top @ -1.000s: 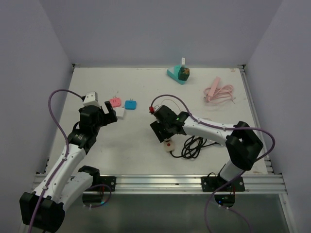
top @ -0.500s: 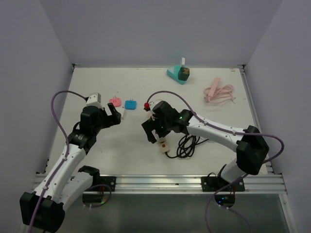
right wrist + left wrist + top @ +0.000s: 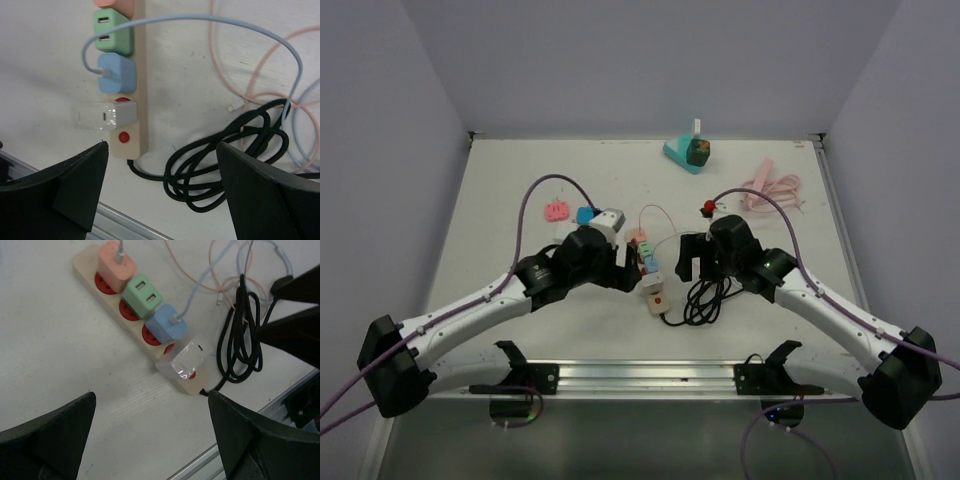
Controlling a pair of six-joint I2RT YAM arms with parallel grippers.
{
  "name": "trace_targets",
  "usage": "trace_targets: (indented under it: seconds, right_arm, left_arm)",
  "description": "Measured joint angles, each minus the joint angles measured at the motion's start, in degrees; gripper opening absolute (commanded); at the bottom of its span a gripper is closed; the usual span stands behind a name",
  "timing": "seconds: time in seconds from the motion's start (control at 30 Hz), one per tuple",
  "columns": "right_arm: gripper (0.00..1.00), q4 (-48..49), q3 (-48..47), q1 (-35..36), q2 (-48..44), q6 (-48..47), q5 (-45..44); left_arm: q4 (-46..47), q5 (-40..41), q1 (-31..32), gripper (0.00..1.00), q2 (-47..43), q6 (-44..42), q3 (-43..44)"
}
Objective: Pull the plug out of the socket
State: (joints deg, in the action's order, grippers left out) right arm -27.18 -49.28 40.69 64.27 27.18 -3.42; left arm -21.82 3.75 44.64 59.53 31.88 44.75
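Note:
A beige socket strip (image 3: 660,298) lies in the middle of the table with a pink (image 3: 116,265), a green (image 3: 142,292), a blue (image 3: 169,324) and a white plug (image 3: 182,362) seated in a row. Its red button (image 3: 123,136) is at the near end. My left gripper (image 3: 622,274) hovers open just left of the strip, nothing between its fingers (image 3: 45,435). From the right, my right gripper (image 3: 686,258) faces the strip, open and empty. In the right wrist view the white plug (image 3: 102,115) sticks out sideways above the right gripper (image 3: 162,195).
A coiled black cable (image 3: 706,296) lies right of the strip, with thin pink and blue leads looping behind it. Pink (image 3: 556,210) and blue (image 3: 586,215) adapters lie at the left. A teal object (image 3: 687,152) and pink cable bundle (image 3: 770,188) lie at the back.
The left arm swung from the adapters at the left over to the strip. The right gripper opened and drew back to the strip's right side.

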Motion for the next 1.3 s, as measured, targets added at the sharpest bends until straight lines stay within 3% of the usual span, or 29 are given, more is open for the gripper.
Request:
trace_targets:
  seconds: [0.13,0.27,0.53,0.77,0.9,1.17,1.2,1.3]
  right_arm:
    - [0.91,-0.57,4.61,-5.03,-3.52,1.14,2.49]
    - [0.91,-0.31,6.56,-9.22,-7.04,2.86,5.86]
    - [0.9,0.0,10.62,-10.25,-13.09,4.83,9.27]
    - [0.9,0.72,13.53,-10.29,-13.46,5.88,9.42]
    - [0.89,1.86,14.97,-10.29,-13.33,6.51,9.44]
    - [0.89,4.72,14.99,-10.34,-10.25,5.35,12.35]
    - [0.89,4.81,14.82,-10.34,-9.42,4.87,13.29]
    - [0.89,5.81,13.88,-10.36,-6.36,3.56,16.5]
  left_arm:
    - [-0.81,3.67,9.44,0.96,10.93,-2.47,6.8]
    - [-3.34,6.01,14.69,0.93,22.91,-6.58,16.31]
    - [-8.72,10.12,15.76,0.86,31.65,-15.74,24.15]
    - [-9.64,7.5,15.74,0.79,36.28,-22.29,24.57]
    - [-9.62,4.26,14.8,0.67,37.51,-25.05,24.57]
    - [-8.37,-2.71,10.91,0.34,37.33,-29.55,23.47]
    - [-8.04,-3.43,10.86,0.24,37.29,-30.25,23.32]
    - [-6.99,-4.92,10.01,0.09,36.48,-30.23,22.16]
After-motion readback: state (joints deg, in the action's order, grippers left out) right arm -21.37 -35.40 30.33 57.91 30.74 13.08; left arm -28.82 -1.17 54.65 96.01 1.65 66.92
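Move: The white plug stands on the power strip's near end, roughly 9 cm to the right of the left hand, level with it in reach and about 9 cm below. The blue adapter is next to it on the strip, some 4 cm farther out, with the green one 8 cm farther out; the black cable coil lies about 11 cm to the right of the plug and 4 cm nearer. From the right hand, the plug is about 8 cm left, 2 cm back and 8 cm below. The white plug is what the left hand reaches: it sweeps right about 10 cm and on down some 8 cm, turning clockwise with its left side rising, while its wide-open fingers close to less than half and come to pinch the plug's two sides. The right hand, still open, shifts right 4 cm, then eases back and down, drifting 2 cm left again. ##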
